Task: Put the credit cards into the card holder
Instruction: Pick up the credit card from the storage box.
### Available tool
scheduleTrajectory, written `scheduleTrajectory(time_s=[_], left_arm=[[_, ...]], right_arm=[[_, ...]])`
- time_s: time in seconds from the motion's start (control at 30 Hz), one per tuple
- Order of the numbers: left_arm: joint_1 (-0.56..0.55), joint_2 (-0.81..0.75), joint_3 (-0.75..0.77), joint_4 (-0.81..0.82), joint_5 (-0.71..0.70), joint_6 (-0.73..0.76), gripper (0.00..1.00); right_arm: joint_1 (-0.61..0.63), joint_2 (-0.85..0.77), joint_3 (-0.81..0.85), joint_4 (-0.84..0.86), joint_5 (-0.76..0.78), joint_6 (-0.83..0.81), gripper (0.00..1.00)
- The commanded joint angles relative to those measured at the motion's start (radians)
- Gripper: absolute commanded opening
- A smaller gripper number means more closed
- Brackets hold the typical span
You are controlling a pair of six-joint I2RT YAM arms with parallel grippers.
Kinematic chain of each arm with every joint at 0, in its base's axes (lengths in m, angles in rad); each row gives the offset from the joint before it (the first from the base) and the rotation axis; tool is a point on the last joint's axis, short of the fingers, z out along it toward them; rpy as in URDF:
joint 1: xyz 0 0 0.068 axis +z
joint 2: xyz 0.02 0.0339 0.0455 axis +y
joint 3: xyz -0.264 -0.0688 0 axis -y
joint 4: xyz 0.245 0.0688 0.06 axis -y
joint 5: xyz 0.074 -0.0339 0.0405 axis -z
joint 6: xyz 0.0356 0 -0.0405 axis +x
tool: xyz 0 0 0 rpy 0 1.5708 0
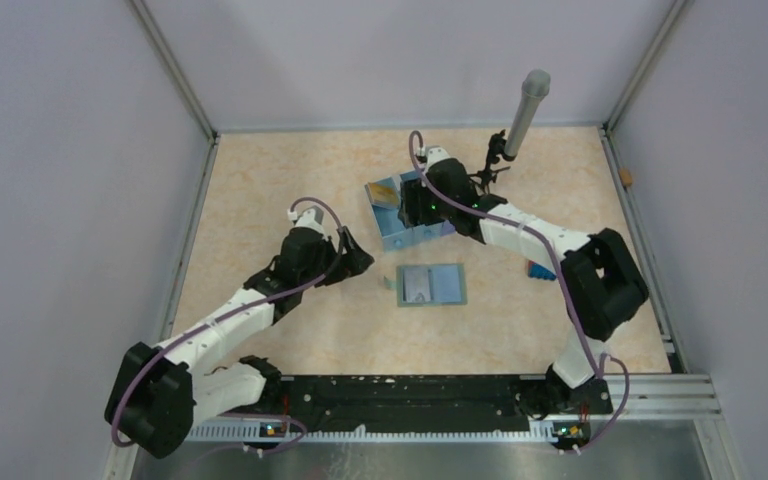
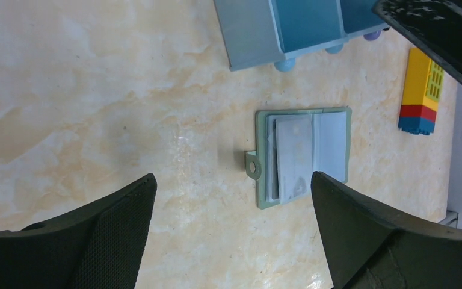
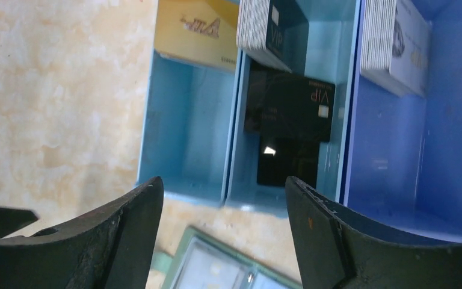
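The card holder [image 1: 431, 286] lies open on the table, grey-green rim and light blue inside, and a pale card [image 2: 292, 158] rests on its left panel. My left gripper [image 1: 356, 262] hovers just left of the holder [image 2: 304, 155], open and empty [image 2: 233, 178]. My right gripper [image 1: 415, 205] hangs over the blue tray [image 1: 392, 238], open with nothing between its fingers [image 3: 222, 183]. Below it a black VIP card [image 3: 290, 123] lies in the tray's middle compartment. A gold card [image 3: 195, 27], a black stack [image 3: 271, 27] and a white stack [image 3: 397, 48] stand at the far end. The holder's corner [image 3: 216, 271] shows at the bottom.
The three-compartment blue tray [image 2: 289, 30] stands just behind the holder. A yellow, red and blue toy brick [image 2: 421, 90] lies to the right of the holder, under my right arm [image 2: 439, 30]. A grey post on a clamp [image 1: 525, 115] rises at the back.
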Motion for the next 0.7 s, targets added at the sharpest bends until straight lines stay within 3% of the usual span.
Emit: scheduleTrajectory(time_s=[0.0,0.67], left_arm=[[0.041,-0.09,-0.017,-0.033,-0.001,0.029,0.98],[0.111,-0.153,-0.033,-0.072,0.059,0.048,0.99]], right_arm=[[-0.027,0.099,0.127,0.055,-0.043,-0.086,0.73],[-0.045,0.421,0.457,0.034,-0.094,-0.2,0.7]])
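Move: The white-edged card stack in the storage box's middle compartment stands some 12 cm ahead of my right hand, about 4 cm left and 8 cm below. The gold card pack is about 10 cm ahead and 9 cm left. Black cards lie 8 cm straight ahead, 11 cm down; the purple compartment's stack is 13 cm ahead, 3 cm right. From my left hand, the middle stack is roughly 22 cm ahead, 8 cm right, a little lower. With its fingers still wide open, my right hand sweeps forward about 9 cm and some 4 cm to the left over the storage box, sinking about 3.5 cm towards the middle card stack and slowing as it nears; the wrist turns slightly counter-clockwise. My open left hand drifts 3 cm left and a little up, away from the card holder. ##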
